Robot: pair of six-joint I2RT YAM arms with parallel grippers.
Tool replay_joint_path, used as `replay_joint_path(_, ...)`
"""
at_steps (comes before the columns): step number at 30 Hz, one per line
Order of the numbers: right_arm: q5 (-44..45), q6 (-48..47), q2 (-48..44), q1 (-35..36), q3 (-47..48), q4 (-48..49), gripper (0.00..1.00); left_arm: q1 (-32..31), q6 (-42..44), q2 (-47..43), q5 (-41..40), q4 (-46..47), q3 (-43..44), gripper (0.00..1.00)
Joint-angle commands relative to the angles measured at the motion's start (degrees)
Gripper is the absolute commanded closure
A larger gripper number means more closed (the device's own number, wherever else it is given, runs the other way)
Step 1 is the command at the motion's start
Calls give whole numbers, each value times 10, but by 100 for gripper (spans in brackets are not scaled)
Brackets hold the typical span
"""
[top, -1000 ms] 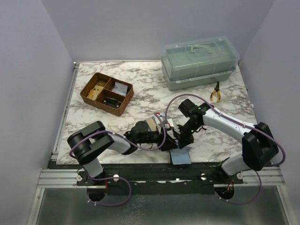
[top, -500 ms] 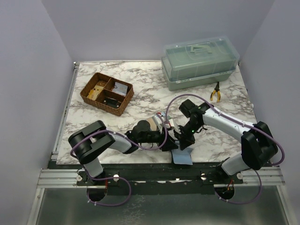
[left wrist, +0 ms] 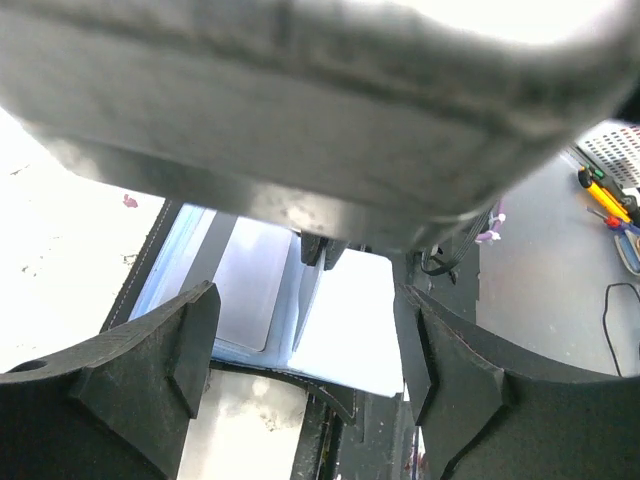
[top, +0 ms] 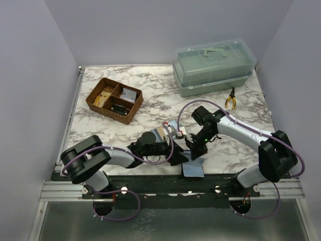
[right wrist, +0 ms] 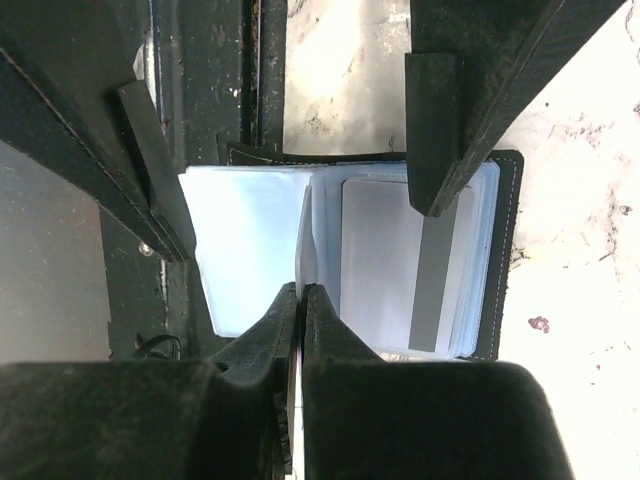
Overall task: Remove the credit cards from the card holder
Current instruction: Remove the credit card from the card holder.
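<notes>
The black card holder point(top: 193, 169) is held open in the air over the table's near edge by my right gripper, its pale blue inside up point(right wrist: 250, 250). One credit card point(right wrist: 385, 260) with a dark stripe lies flat in the back half. A pale sleeve of the holder stands on edge at the fold, and my right gripper point(right wrist: 302, 288) is shut on it from above point(top: 195, 152). My left gripper point(left wrist: 305, 370) stands open astride the holder, its fingers point(right wrist: 160, 180) on either side and touching nothing.
A brown wicker divided tray point(top: 114, 100) sits at the back left. A lidded grey-green plastic box point(top: 213, 68) stands at the back right with yellow-handled pliers point(top: 230, 99) in front of it. The table's metal rail point(top: 150, 185) runs right under the holder.
The left gripper's jaws have spread wider and its arm has swung lower and to the left. The right gripper stays pinched on the upright sleeve.
</notes>
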Motion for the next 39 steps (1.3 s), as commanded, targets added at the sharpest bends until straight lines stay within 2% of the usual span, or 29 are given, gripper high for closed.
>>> replay_joint_path(1,-40,0,-15,-2,4,7,97,-11,21,-7,-22,12,-10,23)
replay_joint_path(5,-44,0,-15,-3,4,11,97,-28,43,6,-35,25,-9,23)
replay_joint_path(11,-55,-3,-17,-8,-2,14,96,-38,56,13,-59,95,-37,25)
replay_joint_path(18,-64,-5,-15,-9,-1,14,96,-46,53,49,-53,97,-12,31)
replay_joint_path(23,-65,-2,-14,-9,-4,16,96,-48,49,60,-53,97,-5,39)
replay_joint_path(28,-66,0,-13,-9,-5,18,95,-49,41,75,-43,96,5,60)
replay_joint_path(31,-68,1,-15,-10,-4,18,94,-50,40,85,-44,94,8,68)
replay_joint_path(33,-69,2,-18,-10,-4,18,92,-50,39,87,-44,94,9,84)
replay_joint_path(34,-68,5,-21,-11,-5,19,90,-50,38,85,-45,94,7,96)
replay_joint_path(35,-67,7,-24,-12,-7,22,87,-50,36,81,-51,95,5,100)
replay_joint_path(39,-71,19,-39,-31,-21,33,65,-50,24,49,-102,97,-21,100)
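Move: The thin upright sleeve of the open card holder, already pinched by the right fingers at its free edge, has its middle about 3 cm to the left hand's right, 1 cm back and 4 cm below. From the right hand it lies level fore and aft, some 1 cm left and 3 cm below. From the left hand, the holder's flat card page is about 3 cm ahead, 3 cm right and 7 cm below; its blank flap is 5 cm back, 4 cm right and as low. The left hand, open around the upright sleeve, eases back about 1 cm, then sinks roughly 1.5 cm and edges about 1.5 cm to the right, its fingers closing all the way to pinch the sleeve close beside the right fingertips, while the wrist turns only some 5 degrees. The right hand keeps its pinch almost in place, rising barely half a centimetre with a slight drift left and partly back again, and only once the left fingers are nearly shut does it start to open, to about a third, letting go of the sleeve. ##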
